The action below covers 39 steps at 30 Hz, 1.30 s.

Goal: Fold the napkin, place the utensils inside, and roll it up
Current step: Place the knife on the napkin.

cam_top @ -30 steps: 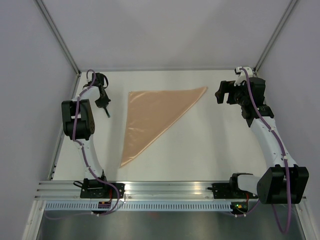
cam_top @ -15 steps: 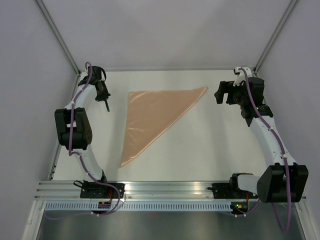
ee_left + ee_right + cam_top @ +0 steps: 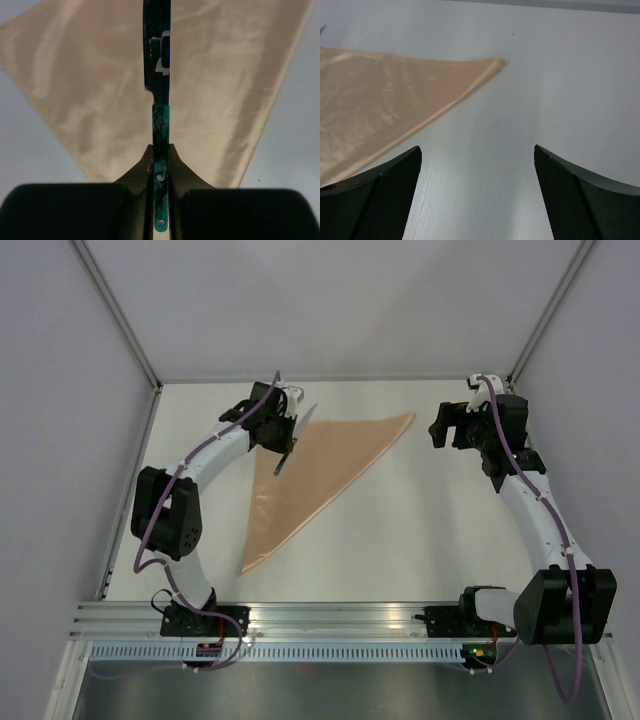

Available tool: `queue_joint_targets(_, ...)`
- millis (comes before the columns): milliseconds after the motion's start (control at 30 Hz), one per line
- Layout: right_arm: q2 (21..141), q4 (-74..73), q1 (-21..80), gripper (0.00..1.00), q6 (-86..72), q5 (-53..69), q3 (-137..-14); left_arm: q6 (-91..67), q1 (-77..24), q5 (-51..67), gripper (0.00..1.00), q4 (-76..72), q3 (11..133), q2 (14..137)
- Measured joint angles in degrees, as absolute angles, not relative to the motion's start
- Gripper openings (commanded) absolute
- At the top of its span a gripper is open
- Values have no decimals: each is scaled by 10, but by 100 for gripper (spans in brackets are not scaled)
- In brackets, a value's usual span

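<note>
The napkin (image 3: 315, 462) lies folded into a light orange-tan triangle on the white table; it also shows in the left wrist view (image 3: 225, 75) and the right wrist view (image 3: 375, 100). My left gripper (image 3: 282, 430) is shut on a knife (image 3: 278, 464) with a green marbled handle (image 3: 161, 125), and holds it above the napkin's far left part. The blade (image 3: 157, 50) points away from the jaws over the cloth. My right gripper (image 3: 446, 430) is open and empty just right of the napkin's far right tip, and also shows in the right wrist view (image 3: 477, 200).
White walls and metal posts close in the table at the back and sides. The aluminium rail (image 3: 330, 618) with both arm bases runs along the near edge. No other utensil shows.
My left arm has swung from the far left edge of the table rightward, carrying the knife over the napkin's far left part. The right arm and the napkin have not moved.
</note>
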<state>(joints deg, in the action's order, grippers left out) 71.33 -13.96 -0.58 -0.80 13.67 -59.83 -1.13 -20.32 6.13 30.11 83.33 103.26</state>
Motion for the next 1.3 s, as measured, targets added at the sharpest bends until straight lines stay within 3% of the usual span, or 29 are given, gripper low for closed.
queue_joint_targets(533, 719, -140, 11, 98, -7, 131, -599, 54, -326, 139, 2, 276, 804, 1077)
queue_joint_targets(1300, 720, -140, 11, 98, -7, 131, -598, 50, -355, 138, 2, 216, 736, 1106)
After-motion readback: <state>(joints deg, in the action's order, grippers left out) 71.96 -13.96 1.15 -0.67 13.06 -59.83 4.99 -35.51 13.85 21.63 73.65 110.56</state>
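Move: The knife, already pinched by its handle in the left hand, is bound for the strip of napkin just inside the diagonal fold, about 9 cm back, 11 cm right and 11 cm below that hand. The napkin's far-right corner lies some 15 cm ahead and 37 cm right of the hand, the far-left corner about 12 cm ahead and 11 cm left. From the right hand, the strip is roughly 5 cm back, 30 cm left and 22 cm down. The knife is carried by the left hand, still gripping the handle, first right and back over the napkin towards the diagonal fold while the wrist swings about 25 degrees clockwise. Then the hand sinks, still drawing back a little, about 10 cm lower in all, its fingers tipping slightly steeper. It stops low beside the fold without opening. ##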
